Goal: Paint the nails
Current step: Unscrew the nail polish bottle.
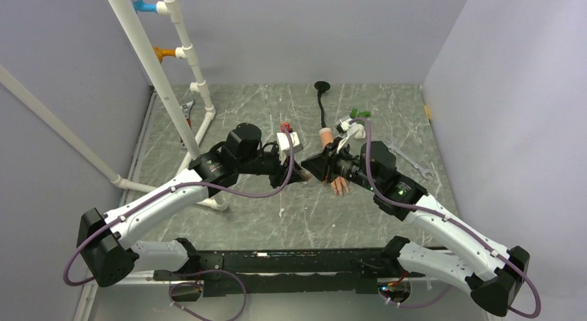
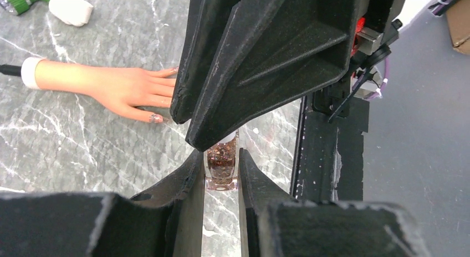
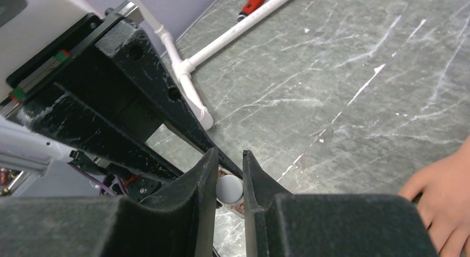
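A small bottle [image 2: 221, 164] of brown glitter polish is held high above the table, and my left gripper [image 2: 221, 176] is shut on its glass sides. My right gripper [image 3: 228, 160] comes in from the other side and is shut on the bottle's round white cap [image 3: 229, 189]. The two grippers meet at mid-table [image 1: 308, 170]. The peach mannequin hand [image 2: 111, 85] lies flat just beyond them, fingers toward the grippers; its fingers [image 1: 339, 186] show under my right wrist. One of the nails [image 2: 157, 118] shows a glittery coat; the other nails are hidden or too small to judge.
A white pipe frame [image 1: 173, 93] stands at the left, its foot [image 3: 191, 91] close to the grippers. A green-and-white object [image 1: 354, 120] and a black stalk [image 1: 322, 99] lie behind the hand. A wrench [image 1: 408, 158] is on the right. A red-handled tool [image 3: 252, 2] lies by the pipe.
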Robot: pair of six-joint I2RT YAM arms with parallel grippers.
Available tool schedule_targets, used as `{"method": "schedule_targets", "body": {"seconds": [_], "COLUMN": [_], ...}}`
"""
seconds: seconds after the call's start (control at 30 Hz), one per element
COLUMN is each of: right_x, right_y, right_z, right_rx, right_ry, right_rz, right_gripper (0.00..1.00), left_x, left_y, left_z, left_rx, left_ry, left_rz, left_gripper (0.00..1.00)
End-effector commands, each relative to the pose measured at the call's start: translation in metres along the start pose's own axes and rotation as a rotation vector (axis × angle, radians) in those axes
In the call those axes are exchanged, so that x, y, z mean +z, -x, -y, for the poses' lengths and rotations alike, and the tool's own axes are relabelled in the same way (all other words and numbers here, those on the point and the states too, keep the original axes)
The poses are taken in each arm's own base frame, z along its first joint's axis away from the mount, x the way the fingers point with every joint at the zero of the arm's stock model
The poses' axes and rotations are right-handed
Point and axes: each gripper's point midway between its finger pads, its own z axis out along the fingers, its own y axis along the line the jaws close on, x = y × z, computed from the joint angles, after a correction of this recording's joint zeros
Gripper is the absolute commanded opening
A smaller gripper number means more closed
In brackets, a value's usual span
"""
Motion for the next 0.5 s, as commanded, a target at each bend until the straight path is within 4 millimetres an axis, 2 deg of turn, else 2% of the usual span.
{"method": "schedule_targets", "body": {"seconds": [0.0,0.1,0.23,0.3,0.37,0.47], "right_x": [-0.004,-0.006,-0.006,-0.005,-0.004,-0.007], "right_y": [0.009,0.01,0.014,0.02,0.031,0.049], "right_z": [-0.024,-0.024,-0.027,-0.028,-0.025,-0.018], "right_rx": [-0.103,-0.097,-0.075,-0.045,0.026,0.116], "right_ry": [0.136,0.136,0.139,0.125,0.076,-0.014], "right_rz": [0.046,0.062,0.065,0.07,0.091,0.115], "right_gripper": [0.02,0.09,0.52,0.68,0.76,0.8], "left_x": [-0.009,-0.01,-0.011,-0.01,-0.011,-0.01], "left_y": [0.045,0.046,0.046,0.046,0.046,0.045], "left_z": [0.021,0.022,0.02,0.017,0.016,0.013], "left_rx": [0.117,0.121,0.121,0.12,0.121,0.118], "left_ry": [-0.092,-0.094,-0.077,-0.067,-0.061,-0.045], "left_rz": [0.148,0.154,0.153,0.149,0.149,0.147], "left_gripper": [0.0,0.0,0.0,0.0,0.0,0.0]}}
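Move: Between the right fingertips sits the white cap of the nail polish bottle, whose glass body the left fingers hold; the cap lies about 2 cm to the left hand's right, 1 cm ahead and 2 cm above it. The mannequin hand lies on the table some 12 cm ahead of the right hand, 9 cm to its right and 22 cm below. The green-and-white nozzle stands about 26 cm ahead of the right hand, 18 cm to its right, equally low. Easing back and slightly up by about 1 cm with the cap still pinched, the right hand then opens its fingers wide to let go of it, coming forward again by the same centimetre with hardly any net turn. The left hand keeps its grip on the bottle body and lifts it about 1.5 cm while drawing back about 1 cm. ##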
